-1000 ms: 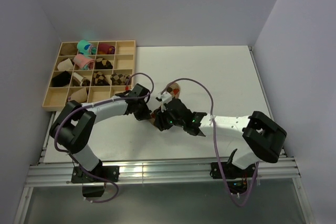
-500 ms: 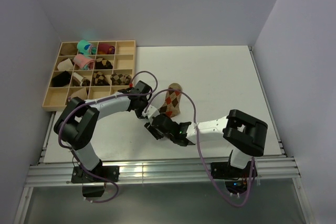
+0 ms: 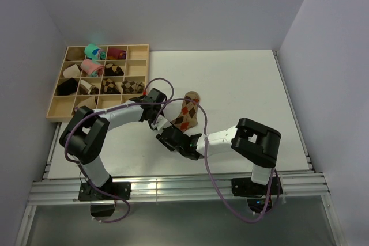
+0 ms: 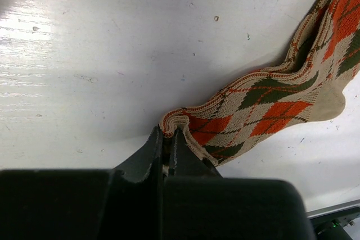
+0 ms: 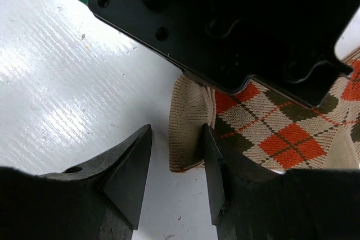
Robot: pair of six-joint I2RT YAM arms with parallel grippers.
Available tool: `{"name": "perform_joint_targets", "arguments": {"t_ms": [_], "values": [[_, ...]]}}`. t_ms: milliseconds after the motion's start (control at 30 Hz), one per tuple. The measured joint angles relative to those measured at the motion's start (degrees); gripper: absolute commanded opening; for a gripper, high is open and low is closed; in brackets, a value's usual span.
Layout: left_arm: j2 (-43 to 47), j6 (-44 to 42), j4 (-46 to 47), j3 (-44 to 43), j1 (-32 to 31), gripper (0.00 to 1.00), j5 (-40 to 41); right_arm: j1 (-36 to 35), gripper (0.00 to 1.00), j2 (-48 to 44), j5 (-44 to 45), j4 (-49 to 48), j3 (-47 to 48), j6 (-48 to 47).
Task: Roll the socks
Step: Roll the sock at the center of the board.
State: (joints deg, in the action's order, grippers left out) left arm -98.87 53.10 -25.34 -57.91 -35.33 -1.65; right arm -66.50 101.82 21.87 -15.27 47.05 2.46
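A tan sock (image 3: 188, 112) with dark brown and orange-red diamonds lies flat on the white table, toe end far, cuff end near. My left gripper (image 3: 156, 121) is shut on the folded cuff edge of the sock (image 4: 264, 98), its jaws pinched together at the fabric (image 4: 169, 133). My right gripper (image 3: 168, 138) comes in low from the near side and stands open around the plain tan cuff (image 5: 189, 121). The cuff touches the right-hand finger (image 5: 212, 161) and leaves a gap to the other. The left gripper's black body (image 5: 225, 21) hangs just above.
A wooden compartment tray (image 3: 58, 109) sits at the table's far left, holding pink, teal, maroon and brown argyle rolls. Purple cables loop over both arms near the sock. The right arm's elbow (image 3: 256, 142) is folded over the table's near right.
The right arm has swung left and folded in, bringing its open jaws to the sock's near end. The sock, earlier mostly covered, now lies stretched out. The left gripper stays shut on the cuff.
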Motion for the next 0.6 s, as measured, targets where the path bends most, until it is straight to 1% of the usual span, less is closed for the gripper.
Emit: {"name": "perform_joint_targets", "arguments": {"t_ms": [67, 167, 200, 300, 333, 367, 433, 467, 533, 567, 600], "values": [[0.0, -0.1, 0.0, 0.0, 0.1, 0.0, -0.2, 0.0, 0.47, 0.3, 0.4, 0.1, 0.2, 0.2], [0.0, -0.2, 0.0, 0.0, 0.3, 0.0, -0.5, 0.0, 0.39, 0.6, 1.3, 0.2, 0.3, 1.1], [0.0, -0.2, 0.0, 0.0, 0.4, 0.0, -0.6, 0.0, 0.31, 0.7, 1.7, 0.2, 0.3, 1.3], [0.0, -0.3, 0.0, 0.0, 0.7, 0.01, -0.8, 0.0, 0.15, 0.8, 2.8, 0.2, 0.3, 2.6], [0.0, -0.3, 0.0, 0.0, 0.8, 0.0, -0.9, 0.0, 0.05, 0.8, 3.0, 0.1, 0.3, 2.9], [0.0, -0.4, 0.0, 0.0, 1.0, 0.04, -1.0, 0.0, 0.01, 0.8, 3.0, 0.1, 0.3, 3.3], [0.0, -0.3, -0.2, 0.0, 1.3, 0.12, -1.2, 0.0, 0.0, 0.8, 3.0, 0.0, 0.2, 4.1], [0.0, -0.3, -0.3, 0.0, 1.5, 0.23, -1.2, 0.0, 0.0, 0.8, 2.8, -0.1, 0.2, 4.5], [0.2, -0.1, -0.6, 0.1, 1.9, 0.37, -1.2, 0.2, 0.0, 0.7, 2.1, -0.3, 0.1, 5.2], [0.6, 0.2, -0.6, 0.5, 2.2, 0.51, -1.1, 0.4, 0.0, 0.6, 1.6, -0.4, 0.0, 5.6], [1.2, 0.4, -0.7, 1.0, 2.5, 0.57, -1.0, 0.7, 0.0, 0.3, 0.8, -0.6, -0.2, 5.9]]}}
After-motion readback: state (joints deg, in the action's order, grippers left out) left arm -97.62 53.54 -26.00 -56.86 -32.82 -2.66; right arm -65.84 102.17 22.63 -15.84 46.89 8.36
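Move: The right hand's open fingers straddle the near end of the sock's rolled-up end, whose middle lies about 2 cm ahead, roughly level. The left hand keeps its shut fingers on the far end of the same roll, with its middle some 2 cm back. From the right hand, the unrolled sock body is centred about 9 cm ahead and 7 cm right. The wooden tray's middle is some 17 cm ahead and 26 cm left of the left hand. Almost in place, the right hand eases about half a centimetre forward and to the right, twists some 5 degrees clockwise and shuts its fingers, pinching the near end of the roll. Only once that grip is made does the left hand open to nearly half and draw about 1 cm to the left, letting go of the far end. ##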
